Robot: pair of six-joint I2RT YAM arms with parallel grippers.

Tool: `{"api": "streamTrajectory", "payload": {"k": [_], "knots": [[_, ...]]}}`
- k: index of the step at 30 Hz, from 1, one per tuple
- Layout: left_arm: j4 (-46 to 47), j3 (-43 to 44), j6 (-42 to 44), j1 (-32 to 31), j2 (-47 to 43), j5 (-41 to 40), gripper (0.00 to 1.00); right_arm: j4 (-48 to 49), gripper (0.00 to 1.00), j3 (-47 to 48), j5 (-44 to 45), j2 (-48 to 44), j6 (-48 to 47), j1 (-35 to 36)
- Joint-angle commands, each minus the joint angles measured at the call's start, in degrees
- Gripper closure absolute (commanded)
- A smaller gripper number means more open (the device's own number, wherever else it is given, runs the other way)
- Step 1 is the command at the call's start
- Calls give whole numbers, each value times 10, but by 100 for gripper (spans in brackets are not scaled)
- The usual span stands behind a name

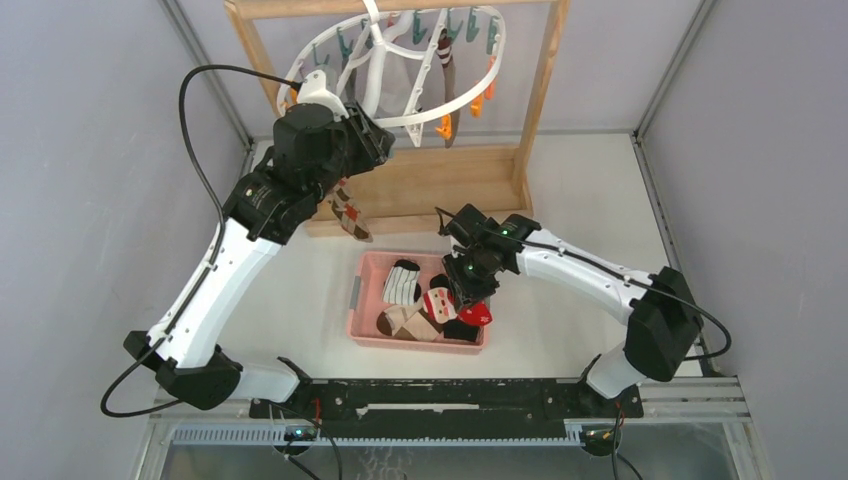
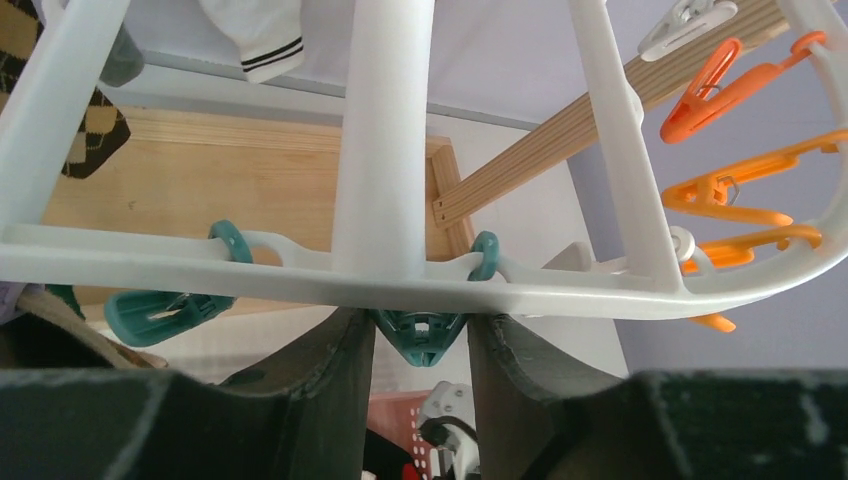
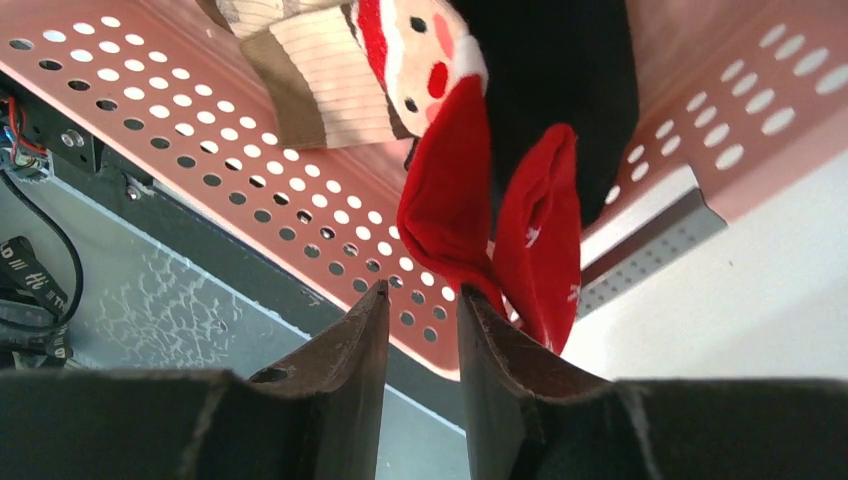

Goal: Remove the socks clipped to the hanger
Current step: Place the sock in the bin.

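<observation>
The white hanger (image 1: 378, 72) hangs in the wooden frame at the back. My left gripper (image 1: 372, 140) is raised to its near rim (image 2: 385, 150). Its jaws stand open on either side of a teal clip (image 2: 420, 335) that holds no sock. Still on the hanger are a white black-striped sock (image 2: 262, 40), a brown argyle sock (image 2: 95, 130) and a dark one (image 1: 447, 90). A patterned sock (image 1: 348, 212) hangs below my left arm. My right gripper (image 1: 468, 292) (image 3: 421, 290) is open over the pink basket, empty. A red sock (image 3: 530, 240) lies draped over the rim beside its right finger.
The pink perforated basket (image 1: 365, 290) (image 3: 250, 180) holds several loose socks, among them a Santa one (image 3: 410, 50) and a black one (image 3: 560, 70). The wooden frame (image 1: 545, 90) and its base board stand behind it. Orange clips (image 2: 720, 90) dangle from the hanger's right side.
</observation>
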Motion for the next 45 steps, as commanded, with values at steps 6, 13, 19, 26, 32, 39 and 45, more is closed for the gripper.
{"api": "streamTrajectory", "payload": {"k": [6, 13, 19, 26, 32, 39, 45], "knots": [[11, 43, 6, -2, -5, 31, 46, 62, 62, 42, 0, 61, -35, 23], [11, 20, 15, -2, -29, 41, 30, 103, 59, 37, -8, 111, -54, 39], [4, 11, 17, -2, -41, 51, 0, 123, 53, 26, -24, 136, -61, 50], [0, 9, 12, -2, -55, 62, 0, 139, 48, 11, -35, 122, -66, 53], [-3, -10, 2, -2, -81, 59, 0, 99, 43, 64, -29, 68, -73, 51], [-3, -39, -5, -2, -106, 50, 0, 66, 41, 122, -54, 18, -71, 50], [-11, -50, -7, -2, -122, 30, 0, 51, 41, 126, -36, -7, -63, 50]]}}
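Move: The right hand hangs over the bin, with the Santa sock's middle about 3 cm left, 1 cm ahead and 7 cm below. The black sock is some 3 cm ahead and 2 cm left; the striped sock 14 cm left and 5 cm ahead; the beige-brown sock 12 cm left and 2 cm back. The left hand has a teal clip between its fingertips, and the argyle sock hangs about 10 cm left, level with it front to back, some 12 cm lower. Left and down, about 5 and 6 cm, the right hand pushes the red end of the Santa sock inward over the bin, fingers part-open and widening, then rises some 13 cm clear, drifting farther left as its fingertips tilt leftward. The left hand spreads its fingers wide around the teal clip and backs off it, about 5 cm back and slightly up and left. ##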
